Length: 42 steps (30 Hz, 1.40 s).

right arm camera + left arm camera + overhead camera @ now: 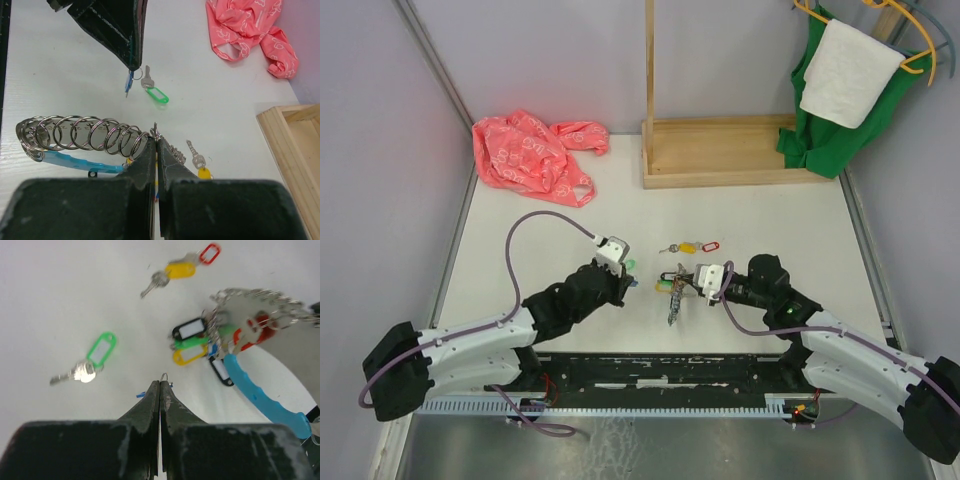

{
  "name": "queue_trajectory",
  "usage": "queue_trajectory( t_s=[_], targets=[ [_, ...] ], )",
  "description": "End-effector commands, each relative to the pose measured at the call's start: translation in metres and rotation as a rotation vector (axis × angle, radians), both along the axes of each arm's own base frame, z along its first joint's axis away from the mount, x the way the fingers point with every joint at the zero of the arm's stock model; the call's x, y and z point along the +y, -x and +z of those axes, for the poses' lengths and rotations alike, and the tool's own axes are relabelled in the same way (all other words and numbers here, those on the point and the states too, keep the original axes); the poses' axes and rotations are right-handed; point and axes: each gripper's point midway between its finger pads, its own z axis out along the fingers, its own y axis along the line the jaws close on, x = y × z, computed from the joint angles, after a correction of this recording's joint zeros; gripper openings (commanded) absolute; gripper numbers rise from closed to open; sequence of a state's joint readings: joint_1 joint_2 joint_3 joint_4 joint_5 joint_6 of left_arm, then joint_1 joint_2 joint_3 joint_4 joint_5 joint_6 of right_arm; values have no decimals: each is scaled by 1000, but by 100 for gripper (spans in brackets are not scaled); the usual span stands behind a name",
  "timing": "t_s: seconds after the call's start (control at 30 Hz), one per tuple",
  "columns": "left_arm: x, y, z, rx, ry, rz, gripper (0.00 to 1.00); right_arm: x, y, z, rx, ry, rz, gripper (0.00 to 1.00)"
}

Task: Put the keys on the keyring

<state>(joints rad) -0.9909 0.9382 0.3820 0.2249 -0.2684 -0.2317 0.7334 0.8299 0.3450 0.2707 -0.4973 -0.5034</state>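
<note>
My left gripper (160, 382) is shut on the small split ring of a key with a blue tag (129, 82), which hangs below its tip. It hovers just left of the keyring (672, 297). My right gripper (156, 142) is shut on the keyring's grey metal coil (75, 134). The coil joins a light-blue sleeve (260, 395), and several tagged keys (190, 342) hang from it. A green-tagged key (101, 349) lies on the table under the left gripper. Yellow-tagged (688, 246) and red-tagged (709, 243) keys lie just beyond.
A crumpled pink bag (530, 155) lies at the back left. A wooden frame with an upright post (720, 150) stands at the back centre. Green cloth and a white towel (845, 75) hang on hangers at the back right. Walls close in both sides.
</note>
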Motion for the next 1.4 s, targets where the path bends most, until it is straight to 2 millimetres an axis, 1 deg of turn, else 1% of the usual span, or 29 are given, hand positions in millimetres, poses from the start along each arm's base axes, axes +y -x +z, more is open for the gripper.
queue_trajectory(
  t_s=[0.0,0.03,0.17,0.33,0.43,0.63,0.77,0.9,1.03,1.1,1.17,1.23,1.37],
  targets=[
    [33,13,-47,355,-80,295,3,3,-4,20,-76,-45,-2,1],
    [36,16,-53,401,-102,323,3,3,-4,19,-76,-42,0,1],
    [39,22,-65,501,-199,381,3,3,-3,18,-78,-42,1,1],
    [38,23,-83,552,-332,390,3,1,-3,15,-84,-34,0,1],
    [32,19,-88,563,-376,382,3,0,-2,13,-83,-27,0,1],
    [25,11,-108,589,-451,376,3,-1,-1,12,-92,-26,5,1],
    [17,10,-109,609,-435,365,3,-1,0,11,-94,-20,9,1],
    [16,12,-105,641,-377,365,9,-1,0,9,-98,-15,13,1],
    [15,13,-97,693,-280,345,15,-1,1,9,-97,-13,16,1],
    [15,12,-92,722,-218,328,25,-1,1,8,-98,-11,16,1],
    [13,12,-86,749,-146,301,38,-1,1,8,-96,-10,17,1],
    [13,12,-81,766,-87,281,45,-1,1,7,-95,-8,20,1],
    [17,8,-80,795,-26,256,46,0,1,7,-95,-7,21,1]
  ],
)
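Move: The left hand's shut fingertips already hold the blue-tagged key; the bare table spot it is taken to lies about 12 cm below, roughly 3 cm back and 2 cm to the left. The green tag lies on the table some 9 cm ahead and 1 cm left, the tag bunch under the right gripper about 9 cm to the right, 1 cm ahead and 7 cm down. From the right hand the spot is some 16 cm left, 3 cm back, 14 cm down. The left hand lowers the hanging blue-tagged key some 11 cm to the bare table between the green tag and the robot, at first also easing back and left, while the wrist tips the fingers steeply downward by about 35 degrees and turns them counter-clockwise. Once down it opens the fingers to nearly half, lets go of the key and rises about 2 cm, fingers spread above the blue tag, while the right gripper keeps its shut hold on the keyring with its bunch. ##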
